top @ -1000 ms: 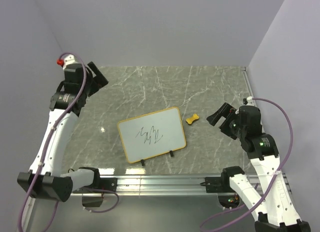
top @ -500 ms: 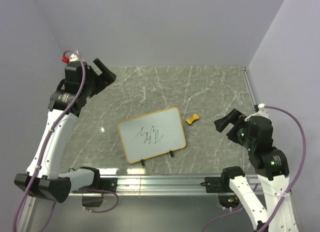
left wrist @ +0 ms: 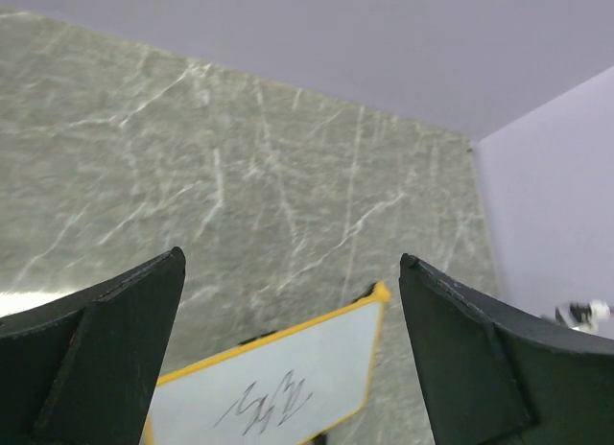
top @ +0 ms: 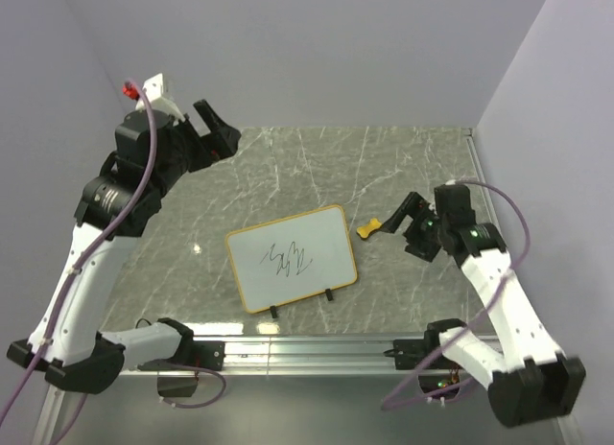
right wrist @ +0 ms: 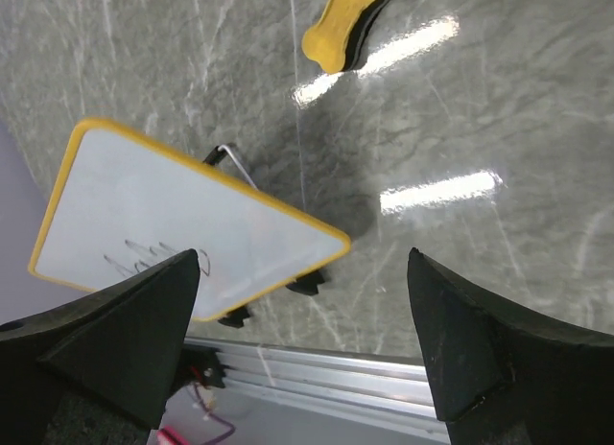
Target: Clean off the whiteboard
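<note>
The whiteboard [top: 291, 258] stands propped at a tilt at the middle of the marble table, yellow-framed, with a dark scribble [top: 288, 260] on it and two black feet at its near edge. A small yellow bone-shaped eraser [top: 368, 228] lies just right of it. My right gripper [top: 401, 226] hovers open right beside the eraser, with nothing between its fingers. Its wrist view looks down on the whiteboard [right wrist: 173, 224] and the eraser [right wrist: 345, 28], seen beyond the right gripper [right wrist: 304, 255]. My left gripper [top: 219, 136] is raised open at the far left. The whiteboard [left wrist: 278, 387] shows below the left gripper [left wrist: 290, 258].
An aluminium rail [top: 307, 347] runs along the near table edge, seen also as the rail [right wrist: 317, 378] in the right wrist view. Lavender walls close the back and both sides. A metal strip [top: 477, 167] borders the table's right edge.
The right arm swung left and forward, bringing its gripper beside the eraser. The left arm rose and its gripper moved further back and right. Whiteboard and eraser stayed put.
</note>
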Robot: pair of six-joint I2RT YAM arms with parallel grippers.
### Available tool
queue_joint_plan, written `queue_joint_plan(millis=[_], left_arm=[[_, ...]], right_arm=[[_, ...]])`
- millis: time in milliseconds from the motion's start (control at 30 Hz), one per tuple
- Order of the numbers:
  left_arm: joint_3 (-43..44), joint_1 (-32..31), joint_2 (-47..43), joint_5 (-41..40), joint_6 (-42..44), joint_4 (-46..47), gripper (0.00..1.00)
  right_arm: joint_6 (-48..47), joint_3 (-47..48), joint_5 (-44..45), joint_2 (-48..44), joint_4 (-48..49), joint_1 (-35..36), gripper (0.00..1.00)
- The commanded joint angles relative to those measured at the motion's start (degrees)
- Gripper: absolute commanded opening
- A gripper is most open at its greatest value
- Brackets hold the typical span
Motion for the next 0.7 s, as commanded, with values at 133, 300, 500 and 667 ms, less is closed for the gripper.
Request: queue_joint_plan(millis=[133,300,500,667], left_arm=[[-9.6,-0.1,-9.4,-2.7,5.6,-1.6,0.99],[-13.9,-0.2,-13.2,0.8,4.6,-1.6,0.99],[-18.1,-0.2,-14.1,3.8,5.8,-2.9,0.99],[-17.7,-0.2,-12.2,3.9,9.0,-3.2,1.00]], right_arm=[[5.7,1.7,-4.0,16.2,9.9,0.5,0.96],[6.5,6.3,-2.9,28.0,12.2,1.3,0.96],[6.7,15.0,-0.8,41.0,11.1,2.7,0.93],[8.2,17.8,2.9,46.5,12.1,2.7,0.91]])
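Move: The yellow eraser lies about 13 cm ahead of the right hand, 5 cm to its left and some 17 cm below. The whiteboard's middle is roughly 15 cm to the left of the eraser and 8 cm nearer the robot, a few centimetres above it. From the high left hand, the eraser is about 5 cm ahead, 23 cm to the right and 43 cm down. Forward and down together, about 11 cm each and a little to the left, the right hand swoops in on the eraser, dropping steeply first, then reaching out more. Its wrist tips some 20 degrees further down, and the fingers stay wide open, ending just short of and above the eraser. The empty left hand sinks about 8 cm and draws back 5 cm, fingers open. ##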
